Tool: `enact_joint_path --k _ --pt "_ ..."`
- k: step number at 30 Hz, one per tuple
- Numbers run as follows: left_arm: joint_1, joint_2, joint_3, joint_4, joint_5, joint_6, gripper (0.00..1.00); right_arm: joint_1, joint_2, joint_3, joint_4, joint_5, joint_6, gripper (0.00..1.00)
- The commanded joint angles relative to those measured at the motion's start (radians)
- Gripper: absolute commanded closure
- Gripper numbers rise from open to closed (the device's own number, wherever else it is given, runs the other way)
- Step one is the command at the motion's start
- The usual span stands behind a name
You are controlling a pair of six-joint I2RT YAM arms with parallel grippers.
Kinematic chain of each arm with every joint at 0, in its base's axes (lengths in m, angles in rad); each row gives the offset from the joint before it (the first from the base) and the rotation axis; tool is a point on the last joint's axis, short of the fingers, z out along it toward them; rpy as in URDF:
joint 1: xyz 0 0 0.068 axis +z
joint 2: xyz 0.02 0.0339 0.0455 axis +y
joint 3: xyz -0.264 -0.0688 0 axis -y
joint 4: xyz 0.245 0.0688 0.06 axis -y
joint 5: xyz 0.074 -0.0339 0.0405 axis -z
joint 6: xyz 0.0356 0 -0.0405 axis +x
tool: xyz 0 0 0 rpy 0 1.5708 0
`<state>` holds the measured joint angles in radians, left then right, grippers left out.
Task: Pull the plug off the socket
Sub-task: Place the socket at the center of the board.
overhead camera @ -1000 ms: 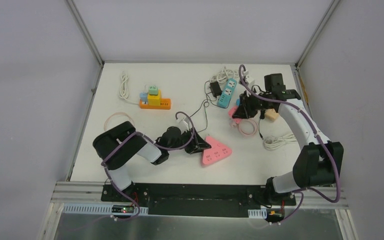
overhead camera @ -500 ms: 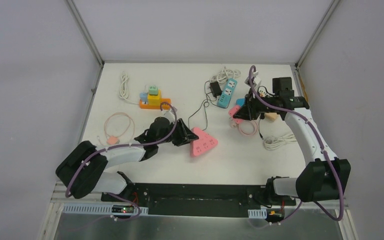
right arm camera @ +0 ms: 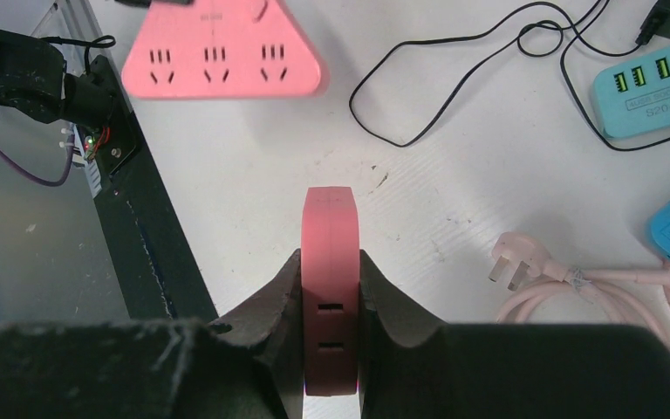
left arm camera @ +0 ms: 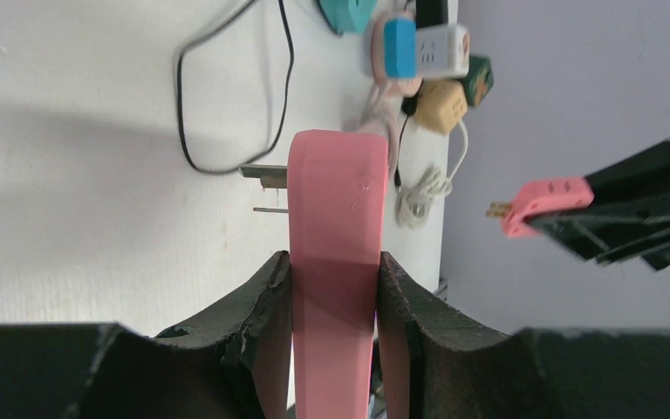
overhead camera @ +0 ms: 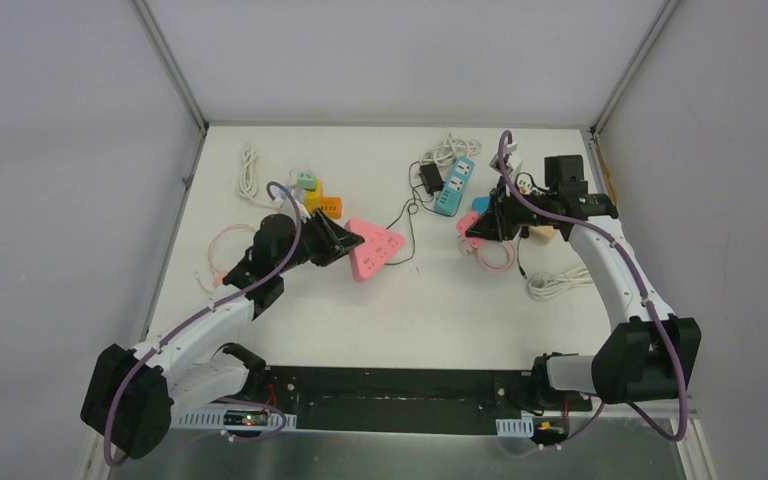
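The pink triangular socket (overhead camera: 375, 247) hangs above the table left of centre, with my left gripper (overhead camera: 338, 241) shut on its edge. In the left wrist view the socket (left arm camera: 336, 209) stands edge-on between the pads of the left gripper (left arm camera: 334, 288). The pink plug (overhead camera: 467, 223) is free of the socket and held at the right by my right gripper (overhead camera: 480, 226). The right wrist view has the plug (right arm camera: 331, 253) clamped in the right gripper (right arm camera: 331, 292), with the socket's face (right arm camera: 222, 57) far ahead. The plug's prongs show bare on the plug (left arm camera: 541, 199).
A turquoise power strip (overhead camera: 455, 186) with a black cable (overhead camera: 405, 215) lies at the back. An orange strip with stacked adapters (overhead camera: 315, 198) sits just behind the socket. A pale pink cable with plug (right arm camera: 523, 262), a white cord (overhead camera: 560, 283) and a beige cube (overhead camera: 543, 232) lie near the right gripper.
My left arm has carried the socket from the front middle to the left and toward the back. The right gripper with the plug shifted slightly at first, then held still.
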<state>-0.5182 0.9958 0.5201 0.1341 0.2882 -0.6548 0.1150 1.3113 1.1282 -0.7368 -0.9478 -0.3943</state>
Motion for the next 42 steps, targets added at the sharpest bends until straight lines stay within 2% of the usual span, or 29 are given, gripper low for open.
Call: enact_joint_path --k 1,6,14,24,29,35,42 --pt "0.084 0.029 0.092 0.074 -0.006 -0.028 1.0 -0.005 -0.033 0.005 0.037 -0.027 0.006 1.0" --pt "0.136 0.201 0.182 0.192 -0.057 -0.068 1.0 -0.005 -0.026 0.002 0.04 -0.026 0.007 1.0" --pt "0.161 0.598 0.516 0.259 -0.176 -0.009 1.0 -0.005 -0.006 0.001 0.036 -0.032 0.009 1.0" --pt "0.187 1.033 0.892 0.224 -0.102 -0.093 0.98 -0.003 0.027 0.008 0.004 -0.054 -0.01 1.0" --pt "0.188 1.108 0.962 0.167 -0.122 -0.099 0.82 -0.002 0.028 0.01 -0.002 -0.058 -0.019 1.0" --pt "0.187 1.17 1.048 0.062 -0.1 -0.095 0.54 -0.002 0.034 0.016 -0.017 -0.06 -0.029 1.0" --pt "0.191 1.136 1.079 -0.023 -0.136 -0.052 0.31 -0.003 0.029 0.018 -0.021 -0.058 -0.029 1.0"
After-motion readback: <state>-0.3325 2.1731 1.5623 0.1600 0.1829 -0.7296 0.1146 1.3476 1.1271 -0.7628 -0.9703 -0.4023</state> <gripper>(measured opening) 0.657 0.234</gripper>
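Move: The left hand already holds the pink triangular socket in the air by its left corner; the clear spot it is taken to lies about 27 cm ahead, 7 cm to the right and 14 cm below. The black adapter stands some 28 cm ahead and 17 cm right, and the orange power strip about 21 cm ahead and 9 cm left, both about 15 cm below. From the right hand that spot is about 26 cm ahead, 19 cm left and 18 cm lower. The left arm carries the pink socket swiftly forward about 30 cm towards the open spot at the back between the orange power strip and the black adapter, the wrist turning nearly 20 degrees counter-clockwise, and over the last part of the reach it lowers the socket steeply, some 8 cm. There the fingers open wide and let go of its corner while the hand eases up a centimetre or so, still straddling that corner; the right hand keeps its grip on the pink plug and practically stays in place. ##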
